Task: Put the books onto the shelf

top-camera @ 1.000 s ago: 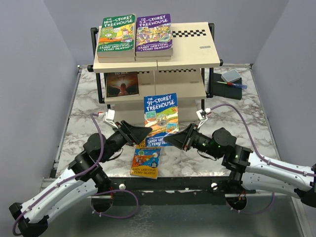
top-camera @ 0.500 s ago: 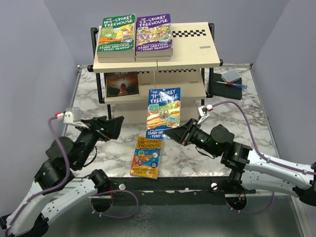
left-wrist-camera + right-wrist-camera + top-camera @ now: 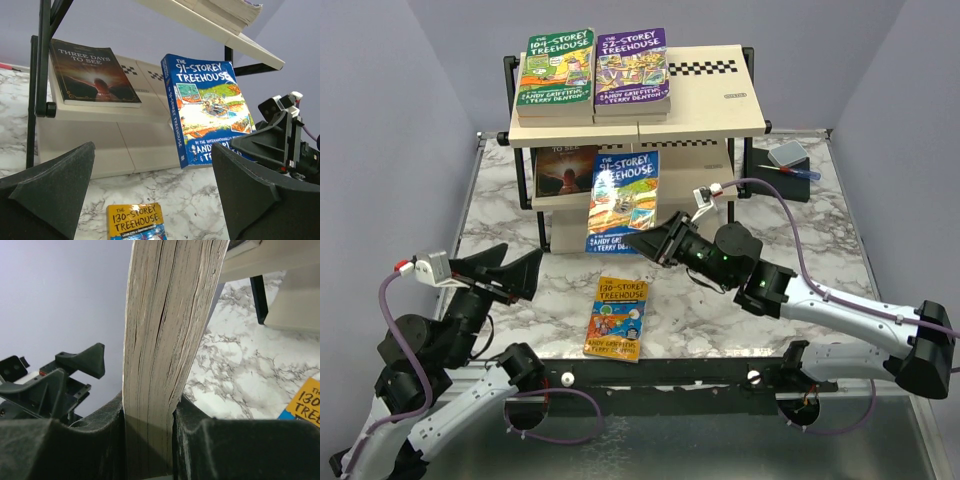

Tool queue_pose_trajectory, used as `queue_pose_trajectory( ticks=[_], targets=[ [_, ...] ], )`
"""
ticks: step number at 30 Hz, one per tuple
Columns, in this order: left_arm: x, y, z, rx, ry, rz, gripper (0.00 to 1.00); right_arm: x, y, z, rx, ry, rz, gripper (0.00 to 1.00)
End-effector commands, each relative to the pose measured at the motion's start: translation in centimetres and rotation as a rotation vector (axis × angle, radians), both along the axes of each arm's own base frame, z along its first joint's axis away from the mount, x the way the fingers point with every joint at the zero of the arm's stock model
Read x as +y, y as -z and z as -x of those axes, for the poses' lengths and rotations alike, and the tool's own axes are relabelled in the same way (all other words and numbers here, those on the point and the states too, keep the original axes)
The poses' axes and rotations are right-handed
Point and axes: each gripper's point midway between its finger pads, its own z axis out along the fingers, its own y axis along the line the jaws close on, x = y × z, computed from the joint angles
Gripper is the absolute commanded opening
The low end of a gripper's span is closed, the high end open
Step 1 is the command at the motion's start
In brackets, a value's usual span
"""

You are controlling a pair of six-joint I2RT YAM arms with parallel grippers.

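My right gripper (image 3: pixel 646 243) is shut on the lower edge of a blue book (image 3: pixel 623 200), holding it upright in the air in front of the shelf (image 3: pixel 715 110). The right wrist view shows its page edge (image 3: pixel 170 330) pinched between the jaws of the right gripper (image 3: pixel 148 410). My left gripper (image 3: pixel 512 272) hangs open and empty at the near left. A yellow book (image 3: pixel 617 318) lies flat on the table. Green (image 3: pixel 556 68) and purple (image 3: pixel 632 66) books lie on the top tier, a dark book (image 3: pixel 567 170) on the middle tier. The left wrist view shows the blue book (image 3: pixel 207 107) beyond the wide-apart left gripper (image 3: pixel 153 150).
A small dark box with a grey top (image 3: pixel 782 162) and a pen beside it sit at the back right of the marble table (image 3: pixel 500 210). The shelf's black frame posts (image 3: pixel 42 60) stand at its corners. Grey walls close in both sides.
My left gripper opened, let go of the blue book and drew back to the near left. The right gripper carried the book up and leftward toward the shelf's middle tier.
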Motion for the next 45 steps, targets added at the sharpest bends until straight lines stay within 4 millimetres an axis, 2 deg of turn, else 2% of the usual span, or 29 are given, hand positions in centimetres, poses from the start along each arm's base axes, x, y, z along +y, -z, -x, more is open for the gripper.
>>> queue_pose_trajectory(
  ticks=[1,5,9,11,15,19,22,28,35,40,45],
  targets=[
    [-0.4,0.3,0.2,-0.039,0.024,-0.017,0.99,1.2,-5.5,1.3,-0.074,-0.106,-0.148,0.01],
    [-0.4,0.9,0.1,-0.032,0.017,-0.024,0.99,0.9,-4.0,2.6,-0.035,-0.158,-0.074,0.01],
    [-0.5,1.7,-0.3,-0.019,0.008,-0.038,0.99,-0.9,-2.7,4.0,-0.004,-0.180,-0.006,0.01],
    [-0.6,2.3,-0.5,-0.009,0.001,-0.045,0.99,-2.1,-2.8,4.9,-0.019,-0.195,0.006,0.01],
    [-1.3,3.1,-1.0,0.006,0.010,-0.062,0.99,-4.3,-4.8,7.0,-0.117,-0.245,0.009,0.01],
    [-1.6,3.5,-1.3,0.020,0.010,-0.088,0.99,-4.8,-7.6,8.7,-0.228,-0.323,0.003,0.01],
    [-1.8,3.6,-1.2,0.019,0.020,-0.090,0.99,-5.0,-10.3,8.7,-0.297,-0.319,-0.004,0.01],
    [-1.5,3.7,-1.0,0.020,0.019,-0.093,0.99,-5.3,-16.7,6.2,-0.447,-0.189,0.028,0.01],
    [-1.8,4.0,-1.2,0.030,0.024,-0.108,0.99,-3.3,-21.9,2.4,-0.578,-0.070,0.128,0.01],
    [-2.1,4.1,-1.3,0.035,0.031,-0.118,0.99,-2.3,-24.3,-1.5,-0.610,0.017,0.166,0.01],
    [-2.1,4.2,-1.3,0.036,0.032,-0.119,0.99,-1.4,-25.4,-4.9,-0.596,-0.010,0.122,0.01]
  ],
)
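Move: The right hand holds the 91-Storey book by its lower right part. The 52-Storey book, the middle one on the top shelf, lies about 28 cm ahead of the hand, 1 cm left and 8 cm higher. The 104-Storey book is some 14 cm left of it at the same height. From the left hand, the 130-Storey book on the table lies about 12 cm ahead, 13 cm right and 36 cm below. Keeping its pinch on the 91-Storey book, the right hand first draws back some 7 cm, drifting a little right, then climbs about 23 cm past the top shelf's level. It swings forward again late in the climb and tips up some 30 degrees. The empty left hand, fingers still wide, sinks about 4 cm towards the 130-Storey book and then holds there. ##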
